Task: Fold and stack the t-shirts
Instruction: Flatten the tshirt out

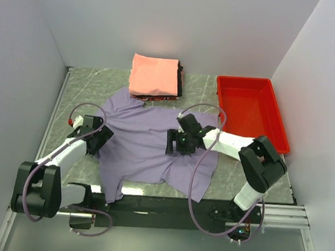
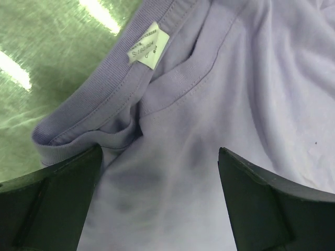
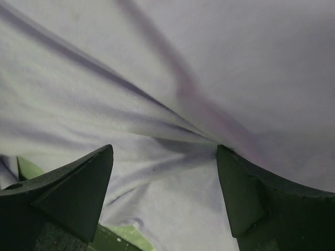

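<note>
A lavender t-shirt point(image 1: 145, 152) lies spread out in the middle of the table, its collar toward the left. My left gripper point(image 1: 101, 139) is open and low over the collar. In the left wrist view the collar's white label point(image 2: 149, 44) shows above the gripper point(image 2: 159, 157), with cloth lying between the dark fingers point(image 2: 52, 204). My right gripper point(image 1: 171, 142) is open over the shirt's middle. In the right wrist view the gripper point(image 3: 165, 151) straddles a raised crease of the shirt point(image 3: 172, 73). At the back sits a stack of folded t-shirts point(image 1: 154, 74), salmon-pink on top with black and dark red edges below.
A red plastic tray point(image 1: 278, 119) stands at the back right, close to the right arm's elbow. White walls close in the table on the left, back and right. Mauve cables loop over the shirt near both wrists. Green table surface point(image 3: 123, 235) shows under the shirt's edge.
</note>
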`<act>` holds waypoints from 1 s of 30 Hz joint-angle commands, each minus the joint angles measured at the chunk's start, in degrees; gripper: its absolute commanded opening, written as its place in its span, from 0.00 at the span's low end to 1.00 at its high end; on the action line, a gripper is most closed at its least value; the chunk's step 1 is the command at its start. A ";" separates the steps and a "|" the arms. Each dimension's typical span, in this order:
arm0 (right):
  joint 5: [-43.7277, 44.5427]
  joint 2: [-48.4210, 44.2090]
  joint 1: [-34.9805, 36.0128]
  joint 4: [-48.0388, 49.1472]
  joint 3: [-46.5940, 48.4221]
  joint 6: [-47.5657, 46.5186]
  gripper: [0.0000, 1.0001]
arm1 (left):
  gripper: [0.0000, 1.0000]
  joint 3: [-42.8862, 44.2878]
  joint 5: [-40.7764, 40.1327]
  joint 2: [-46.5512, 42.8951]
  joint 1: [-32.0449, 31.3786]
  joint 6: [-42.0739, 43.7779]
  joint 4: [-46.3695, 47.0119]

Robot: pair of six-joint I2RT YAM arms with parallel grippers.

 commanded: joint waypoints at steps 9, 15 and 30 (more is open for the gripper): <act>10.35 2.85 -11.20 -7.19 1.58 -6.35 0.87 | 1.00 4.19 -3.37 5.20 0.07 3.22 1.10; 15.00 3.02 -11.65 -10.00 4.66 -9.08 0.88 | 0.99 10.15 -3.99 12.85 0.07 5.15 3.12; 20.13 -6.20 9.33 -12.83 14.33 -17.42 0.88 | 1.00 18.97 -1.88 6.84 0.07 5.70 -4.96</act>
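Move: The purple t-shirt lies spread under both open grippers, its middle level with the left hand and about 19 cm to its right, some 1 cm lower, and roughly 7 cm left of and level with the right hand. Its white label is about 3 cm ahead and 4 cm left of the left hand. The folded stack sits some 27 cm ahead and 9 cm left of the right hand; the red bin's middle is about 13 cm ahead and 32 cm to the right of that hand. With open fingertips already down on the t-shirt, the right hand drags the cloth about 6 cm forward and 10 cm to the right, rolling some 20 degrees so its left side sinks, while the left hand, slow at first and then quicker, drags the left part nearly 9 cm forward. Both then come up off the cloth by 3 to 4 cm, the left almost straight up, the right swinging back about 5 cm to the left as it rises, with both grippers still open. ##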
